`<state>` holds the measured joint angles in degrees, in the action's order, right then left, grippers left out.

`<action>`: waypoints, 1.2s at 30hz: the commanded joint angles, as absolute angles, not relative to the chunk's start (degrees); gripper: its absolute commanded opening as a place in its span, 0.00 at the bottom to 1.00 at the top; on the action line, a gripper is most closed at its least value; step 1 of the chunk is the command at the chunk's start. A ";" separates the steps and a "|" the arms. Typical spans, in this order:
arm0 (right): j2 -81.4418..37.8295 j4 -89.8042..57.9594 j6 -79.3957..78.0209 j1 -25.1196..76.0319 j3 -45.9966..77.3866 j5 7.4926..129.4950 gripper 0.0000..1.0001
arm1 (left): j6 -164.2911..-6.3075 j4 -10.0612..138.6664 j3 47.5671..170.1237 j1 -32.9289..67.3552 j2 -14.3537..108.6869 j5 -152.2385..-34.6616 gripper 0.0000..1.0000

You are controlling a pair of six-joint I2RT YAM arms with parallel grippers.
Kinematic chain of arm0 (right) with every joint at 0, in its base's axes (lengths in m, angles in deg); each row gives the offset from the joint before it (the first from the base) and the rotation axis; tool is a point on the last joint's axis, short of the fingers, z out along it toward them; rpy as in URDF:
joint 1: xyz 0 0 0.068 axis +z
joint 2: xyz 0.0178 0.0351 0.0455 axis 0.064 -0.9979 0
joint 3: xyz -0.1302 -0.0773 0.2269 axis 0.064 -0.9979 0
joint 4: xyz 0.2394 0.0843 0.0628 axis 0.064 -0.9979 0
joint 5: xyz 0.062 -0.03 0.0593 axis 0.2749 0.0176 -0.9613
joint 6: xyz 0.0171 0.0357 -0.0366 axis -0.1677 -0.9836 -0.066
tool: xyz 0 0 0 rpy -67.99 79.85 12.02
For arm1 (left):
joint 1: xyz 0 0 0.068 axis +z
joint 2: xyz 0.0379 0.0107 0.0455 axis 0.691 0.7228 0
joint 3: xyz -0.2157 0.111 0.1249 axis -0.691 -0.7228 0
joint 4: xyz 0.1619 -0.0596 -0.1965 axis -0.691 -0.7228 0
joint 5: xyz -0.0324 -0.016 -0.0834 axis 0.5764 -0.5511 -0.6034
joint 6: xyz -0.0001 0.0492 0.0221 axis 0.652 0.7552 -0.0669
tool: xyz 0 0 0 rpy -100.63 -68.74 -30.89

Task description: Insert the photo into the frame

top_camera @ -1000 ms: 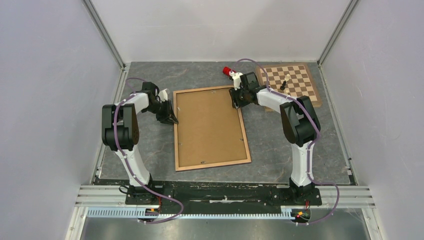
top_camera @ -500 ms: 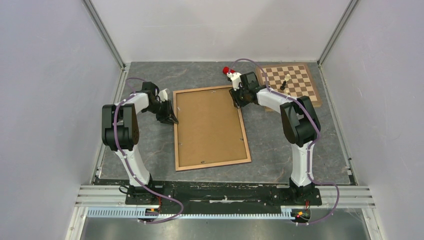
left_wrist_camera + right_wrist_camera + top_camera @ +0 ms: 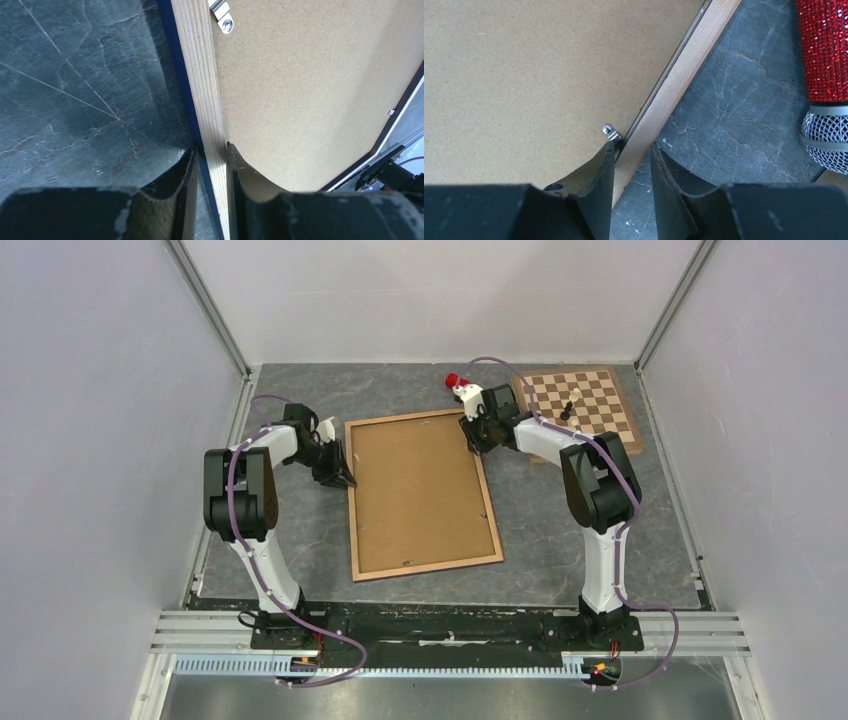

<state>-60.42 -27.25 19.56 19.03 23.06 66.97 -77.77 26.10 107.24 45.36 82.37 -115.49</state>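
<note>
The frame (image 3: 351, 520) lies face down on the grey table, light wood side up. A brown fibreboard panel (image 3: 420, 495) with small metal clips fills it. The photo is hidden. My left gripper (image 3: 343, 478) is at the left rail's upper part. In the left wrist view it (image 3: 210, 150) is shut across the wooden rail (image 3: 200, 75), one finger on the blue outer edge and the other against the panel (image 3: 310, 90). My right gripper (image 3: 471, 447) is near the top right corner. In the right wrist view it (image 3: 633, 147) pinches the rail (image 3: 689, 65) beside a clip (image 3: 609, 131).
A red glittery microphone (image 3: 457, 381) lies just behind the frame's top right corner, close to my right wrist (image 3: 824, 50). A wooden chessboard (image 3: 600, 400) with a dark chess piece (image 3: 567, 408) stands at the back right. Grey walls enclose the table.
The right gripper's jaws have narrowed onto the frame's right rail. The left arm and the frame have not moved.
</note>
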 commanded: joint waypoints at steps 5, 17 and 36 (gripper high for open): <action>-57.85 -19.44 19.96 19.25 21.27 64.69 0.36 | -76.27 27.50 108.04 45.13 82.28 -114.10 0.02; -53.23 -19.05 15.18 19.27 24.01 64.77 0.61 | -75.83 27.18 108.22 45.14 82.35 -114.29 0.02; -52.49 -18.67 17.19 21.53 22.18 56.25 0.61 | -75.83 27.06 108.57 45.03 82.35 -114.30 0.02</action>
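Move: The clip on the frame's right rail sits right at the right hand's inner fingertip, about 1 cm ahead and 1 cm left, a touch lower. From that hand the far rail's clip is some 6 cm ahead and 11 cm left, the near clip on the right rail about 18 cm back and 2 cm right, the microphone roughly 14 cm ahead and 1 cm right. From the left hand the first clip lies about 12 cm ahead and 26 cm right. Upward above all: the right fingers spread from their hold across the right rail and its clip, come free, and the hand rises about 6 cm while drifting left over the backing board, nearly 4 cm in all. It eases slightly forward at first, then back again, tilting some 10 degrees with its left side rising. The left hand stays put, still pinching the left rail. ##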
